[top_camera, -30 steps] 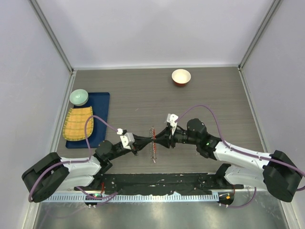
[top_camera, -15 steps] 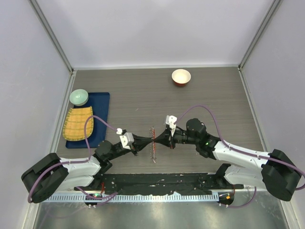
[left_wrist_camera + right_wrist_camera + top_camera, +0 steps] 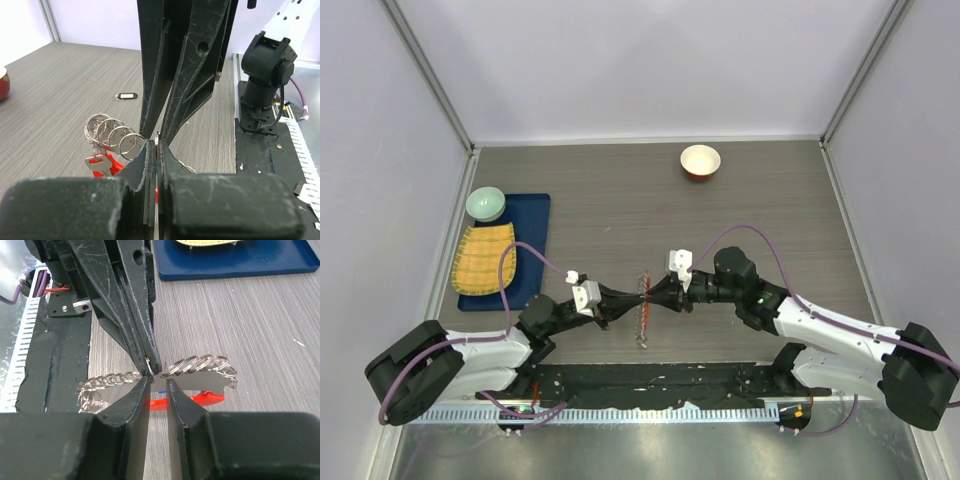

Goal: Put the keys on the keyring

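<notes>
The keyring (image 3: 641,315) is a chain of silvery rings (image 3: 200,364) joined to a red curved bar (image 3: 202,400), held up in mid-table. My left gripper (image 3: 638,293) is shut on one ring of the chain, pinched at its fingertips (image 3: 148,356). My right gripper (image 3: 158,381) faces it tip to tip, open by a narrow gap, with the chain just beyond its tips. A silvery key (image 3: 98,162) hangs from the rings (image 3: 112,134) beside the red bar. A bit of blue (image 3: 161,390) shows under the chain. A black-and-white oval key (image 3: 126,95) lies apart on the table.
A red-rimmed white bowl (image 3: 700,161) stands at the back. At the left lies a blue tray (image 3: 535,215) with a green bowl (image 3: 486,203) and a yellow mat (image 3: 485,258). The black base plate (image 3: 650,380) runs along the near edge.
My right arm has shifted slightly while staying tip to tip with the left gripper. The left arm has barely moved, but the chain has tilted slightly.
</notes>
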`<state>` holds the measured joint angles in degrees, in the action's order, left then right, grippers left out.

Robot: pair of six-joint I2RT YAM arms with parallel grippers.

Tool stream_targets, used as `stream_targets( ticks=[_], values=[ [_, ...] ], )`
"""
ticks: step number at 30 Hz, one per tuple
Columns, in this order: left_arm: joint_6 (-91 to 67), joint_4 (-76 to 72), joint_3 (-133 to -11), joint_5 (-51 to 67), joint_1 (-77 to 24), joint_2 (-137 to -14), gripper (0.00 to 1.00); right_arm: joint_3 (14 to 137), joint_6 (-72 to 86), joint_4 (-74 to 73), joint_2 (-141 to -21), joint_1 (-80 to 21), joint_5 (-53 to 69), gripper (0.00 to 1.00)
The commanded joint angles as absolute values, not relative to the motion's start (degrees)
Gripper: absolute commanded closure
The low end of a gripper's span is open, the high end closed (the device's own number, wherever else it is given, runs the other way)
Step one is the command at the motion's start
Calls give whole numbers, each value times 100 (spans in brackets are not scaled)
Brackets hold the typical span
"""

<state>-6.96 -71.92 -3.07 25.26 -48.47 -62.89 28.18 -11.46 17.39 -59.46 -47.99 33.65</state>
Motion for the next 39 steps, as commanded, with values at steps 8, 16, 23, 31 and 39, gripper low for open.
stream_targets(
  ticks=[8, 16, 23, 31, 39],
  values=[
    [-703, -7673, -545, 2725, -4869, -6258, 98, 3296, -1626, 1407, -5906, -4790, 3709, 94],
    [-203, -6612, -536, 2277, -4860, -5740, 83, 3857, -1644, 215, -6020, -4790, 3437, 99],
    [150, -4870, -510, 1556, -4860, -4738, 61, 5691, -1573, -2300, -6837, -4878, 2331, 99],
    [-123, -4439, -290, 1037, -4860, -4219, 54, 7759, -1705, -5128, -8515, -5176, 706, 99],
    [-193, -4429, -228, 931, -4869, -4183, 51, 9114, -1863, -6424, -9650, -5414, -141, 99]
  ],
)
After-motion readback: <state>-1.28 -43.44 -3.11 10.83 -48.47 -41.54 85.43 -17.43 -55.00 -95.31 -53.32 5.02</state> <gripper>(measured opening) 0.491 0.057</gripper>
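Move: The keyring's coil is pinched in the left fingertips, roughly 1 cm to the left of the right hand, level with it, and about 1 cm to the right of the left hand. The silver key hangs some 4 cm ahead of the right hand and 3 cm lower; the red tag hangs about 2 cm ahead, 1 cm left and 4 cm below. The black-and-white tag lies on the table, some 15 cm ahead of the right hand and 25 cm to its right. The keyring changes hands: the right fingers, partly open around its wire, close and pinch it, then the left fingers open wide, let go and back off about 4 cm to the left and forward. Keeping its grip, the right hand carries the keyring some 6 cm forward, first rising a little, then sinking past its starting height, while tipping its fingers about 50 degrees downward. ##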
